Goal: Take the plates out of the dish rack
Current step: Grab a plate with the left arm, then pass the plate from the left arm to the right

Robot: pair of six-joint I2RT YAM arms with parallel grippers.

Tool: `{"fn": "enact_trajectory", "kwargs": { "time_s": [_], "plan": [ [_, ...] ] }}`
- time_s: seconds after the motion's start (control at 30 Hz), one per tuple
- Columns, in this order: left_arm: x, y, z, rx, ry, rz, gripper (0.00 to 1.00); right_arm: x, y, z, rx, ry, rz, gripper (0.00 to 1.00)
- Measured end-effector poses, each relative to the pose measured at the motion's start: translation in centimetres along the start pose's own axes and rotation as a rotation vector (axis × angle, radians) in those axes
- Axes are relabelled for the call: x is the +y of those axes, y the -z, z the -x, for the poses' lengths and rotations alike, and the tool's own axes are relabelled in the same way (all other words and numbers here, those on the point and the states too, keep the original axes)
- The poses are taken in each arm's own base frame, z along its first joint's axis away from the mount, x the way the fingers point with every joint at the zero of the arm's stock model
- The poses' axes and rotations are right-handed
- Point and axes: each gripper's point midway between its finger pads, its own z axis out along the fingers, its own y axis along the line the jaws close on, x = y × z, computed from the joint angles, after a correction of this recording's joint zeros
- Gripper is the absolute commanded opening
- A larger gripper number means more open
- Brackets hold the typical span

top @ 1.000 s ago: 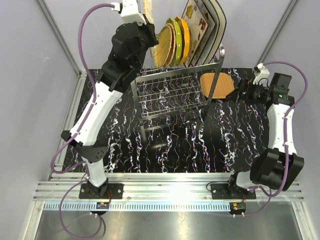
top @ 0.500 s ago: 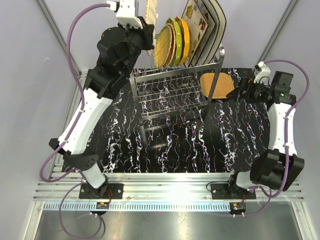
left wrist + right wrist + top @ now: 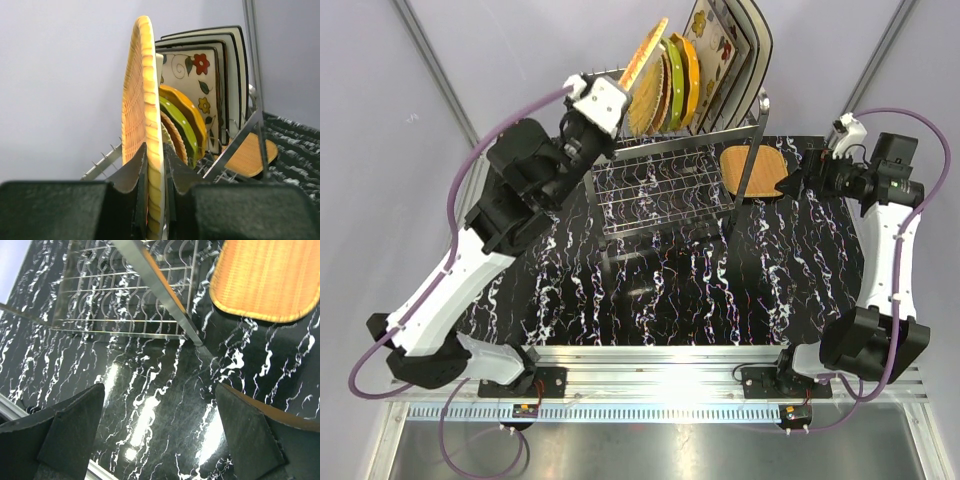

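My left gripper (image 3: 620, 92) (image 3: 155, 156) is shut on the rim of a tan woven plate (image 3: 646, 47) (image 3: 142, 85), held on edge and tilted above the left end of the dish rack (image 3: 660, 190) (image 3: 102, 164). In the rack stand another tan woven plate (image 3: 642, 105), a yellow-green plate (image 3: 673, 82) (image 3: 182, 125), an orange plate (image 3: 690, 72) (image 3: 187, 105) and square cream flowered plates (image 3: 725, 50) (image 3: 197, 75). A tan plate (image 3: 755, 170) (image 3: 265, 280) lies flat on the table at the rack's right. Just right of it, my right gripper (image 3: 802, 180) (image 3: 159, 388) hangs open and holds nothing.
The black marbled tabletop (image 3: 700, 290) stretches in front of the rack. The rack's steel corner post (image 3: 160, 295) stands between my right gripper and the rack's lower tier. Grey walls and slanted aluminium posts (image 3: 435, 65) close in the sides; an aluminium rail (image 3: 650, 385) runs along the near edge.
My left arm has swung toward the near side with the tan woven plate, which now leans to the right. My right arm has risen slightly.
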Motion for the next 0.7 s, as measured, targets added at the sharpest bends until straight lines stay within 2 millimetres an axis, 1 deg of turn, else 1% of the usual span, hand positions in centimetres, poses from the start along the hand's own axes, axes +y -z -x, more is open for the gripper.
{"fn": "enact_trajectory", "kwargs": {
  "time_s": [0.13,0.2,0.33,0.47,0.6,0.7],
  "plan": [
    [-1.3,1.9,-0.2,-0.028,-0.134,-0.051,0.00,1.5,0.9,1.0,-0.013,0.023,0.044,1.00],
    [-2.4,3.1,-0.8,-0.041,-0.202,-0.086,0.00,2.7,1.6,1.7,-0.026,0.031,0.081,1.00],
    [-5.3,6.3,-2.6,-0.065,-0.353,-0.183,0.00,5.9,3.2,3.6,-0.068,0.048,0.180,1.00],
    [-7.9,9.0,-4.1,-0.100,-0.483,-0.277,0.00,9.6,5.4,5.9,-0.131,0.060,0.299,1.00],
    [-10.5,11.3,-4.7,-0.153,-0.596,-0.354,0.00,12.6,7.1,6.7,-0.152,-0.005,0.402,1.00],
    [-12.3,12.2,-5.0,-0.182,-0.667,-0.395,0.00,13.9,7.8,7.0,-0.151,-0.072,0.468,1.00]
  ]
}}
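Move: Out to the right, roughly 38 cm from the left hand, 5 cm ahead and 27 cm lower, waits the open right gripper. The wicker plate already in the left fingers has its middle about 8 cm ahead of them, 5 cm right and 4 cm up; the racked green plate is some 10 cm ahead, 11 cm right and 5 cm below. From the right hand, the held wicker plate is roughly 34 cm left, 3 cm ahead, 31 cm up; the laid-down plate about 24 cm ahead, 8 cm left, 27 cm below. Drawing the pinched wicker plate away from the rack, the left hand goes back about 14 cm and down nearly as far, its grip unchanged, while the wrist rolls left side up, tips its fingers up and swings clockwise. Meanwhile the right hand, wide open and touching nothing, climbs some 14 cm, moving left and back towards the plate, rolling left side up and turning counter-clockwise. ##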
